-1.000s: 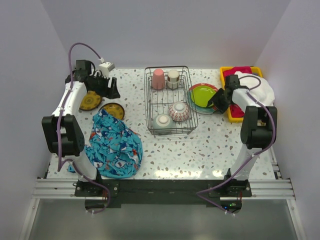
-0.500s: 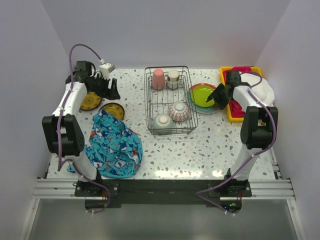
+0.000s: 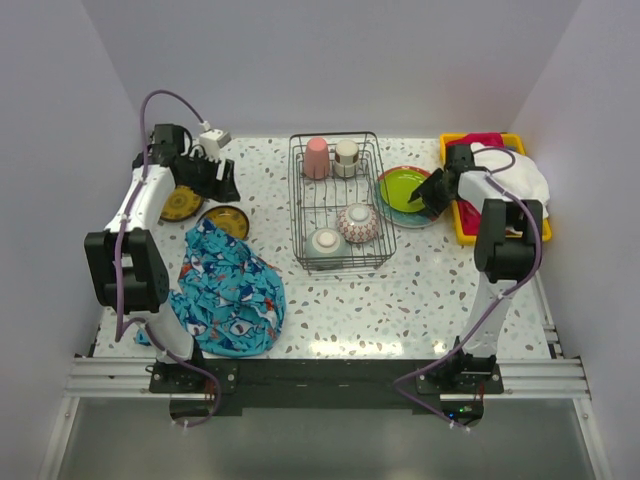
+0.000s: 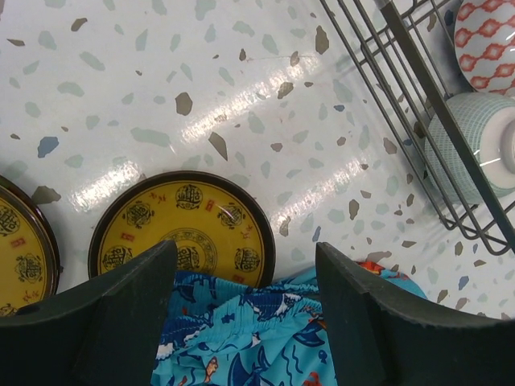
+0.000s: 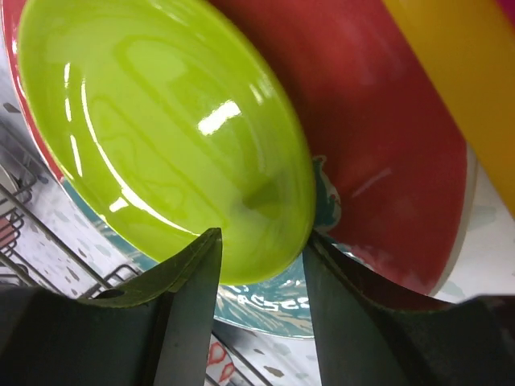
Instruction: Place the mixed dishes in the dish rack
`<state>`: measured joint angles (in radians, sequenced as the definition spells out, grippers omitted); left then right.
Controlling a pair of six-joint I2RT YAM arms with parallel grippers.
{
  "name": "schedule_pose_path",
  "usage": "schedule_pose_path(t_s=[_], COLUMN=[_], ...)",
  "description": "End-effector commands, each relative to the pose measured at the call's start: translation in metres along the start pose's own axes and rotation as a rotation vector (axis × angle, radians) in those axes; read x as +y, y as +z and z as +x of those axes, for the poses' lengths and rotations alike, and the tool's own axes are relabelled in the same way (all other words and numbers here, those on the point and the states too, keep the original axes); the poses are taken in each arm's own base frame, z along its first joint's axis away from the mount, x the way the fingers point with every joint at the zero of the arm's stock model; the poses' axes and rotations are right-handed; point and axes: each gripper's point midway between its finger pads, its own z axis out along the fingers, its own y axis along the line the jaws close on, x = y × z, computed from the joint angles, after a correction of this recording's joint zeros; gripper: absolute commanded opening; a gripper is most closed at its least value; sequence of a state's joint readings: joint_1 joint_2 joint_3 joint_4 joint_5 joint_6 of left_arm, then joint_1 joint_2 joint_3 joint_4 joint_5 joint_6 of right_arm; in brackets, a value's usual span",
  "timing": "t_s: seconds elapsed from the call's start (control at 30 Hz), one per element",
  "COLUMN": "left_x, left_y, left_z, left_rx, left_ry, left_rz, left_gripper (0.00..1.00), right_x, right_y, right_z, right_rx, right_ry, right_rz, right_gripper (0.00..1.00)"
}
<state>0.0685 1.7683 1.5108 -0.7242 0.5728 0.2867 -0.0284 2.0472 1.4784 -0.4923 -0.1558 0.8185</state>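
Note:
The dish rack (image 3: 338,200) stands mid-table and holds a pink cup (image 3: 316,157), a cream cup (image 3: 346,157), a patterned bowl (image 3: 358,222) and a mint bowl (image 3: 326,243). Right of it, a lime-green plate (image 3: 403,187) lies on a teal-and-red plate (image 3: 392,209). My right gripper (image 3: 432,192) is at their right edge. In the right wrist view it (image 5: 261,265) stands open, with the rim of the lime plate (image 5: 161,137) between its fingers. Two yellow plates (image 3: 181,203) (image 3: 225,218) lie at the left. My left gripper (image 4: 245,322) hangs open above the nearer yellow plate (image 4: 181,233), holding nothing.
A blue patterned cloth (image 3: 232,290) covers the near left and overlaps the nearer yellow plate's edge. A yellow tray (image 3: 470,232) with red and white cloths (image 3: 525,178) sits at the far right, close to my right arm. A white block (image 3: 213,135) is mounted on my left arm's wrist.
My right gripper has swung back and left onto the lime plate's right rim, and its jaws have narrowed a little. The left arm and the dishes have not moved.

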Motion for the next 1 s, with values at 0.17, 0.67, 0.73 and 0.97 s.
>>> schedule_pose_path(t_s=[0.17, 0.67, 0.73, 0.97], left_x=[-0.007, -0.021, -0.022, -0.048], left_y=[-0.007, 0.027, 0.035, 0.062], left_z=[-0.002, -0.025, -0.021, -0.019], left_rx=[-0.013, -0.06, -0.05, -0.046], left_ry=[0.037, 0.02, 0.02, 0.052], left_rz=[0.001, 0.116, 0.128, 0.127], left_gripper=[0.75, 0.74, 0.73, 0.72], right_x=[0.008, 0.095, 0.109, 0.175], right_y=[-0.007, -0.14, -0.166, -0.221], right_z=[-0.013, -0.081, -0.085, -0.043], right_rx=[-0.046, -0.469, -0.556, -0.747], right_ry=[0.006, -0.383, -0.44, -0.705], right_rz=[-0.026, -0.134, -0.115, -0.044], right_gripper=[0.19, 0.0, 0.0, 0.0])
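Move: The lime plate's near right rim is already between my right hand's open fingers; its middle lies about 4 cm ahead and 5 cm left, nearly level with them. Under it, the red plate's middle is some 2 cm ahead, 3 cm left and 2 cm lower. From that hand the rack's middle is roughly 20 cm left, level fore-and-aft, and the yellow basket's is 18 cm right, 3 cm ahead. From my left hand the lime plate is around 41 cm right, 5 cm ahead and 12 cm down. I shut my right fingers from half open onto the lime plate's rim, then lift it off the red plate, about 21 cm up and 4 cm forward, drifting slightly right before swinging left. As I rise, my wrist tips the fingers up some 30 degrees to point more forward and rolls its left side down. My left hand, empty and open, slides about 5 cm right towards the rack, sinking a little. ##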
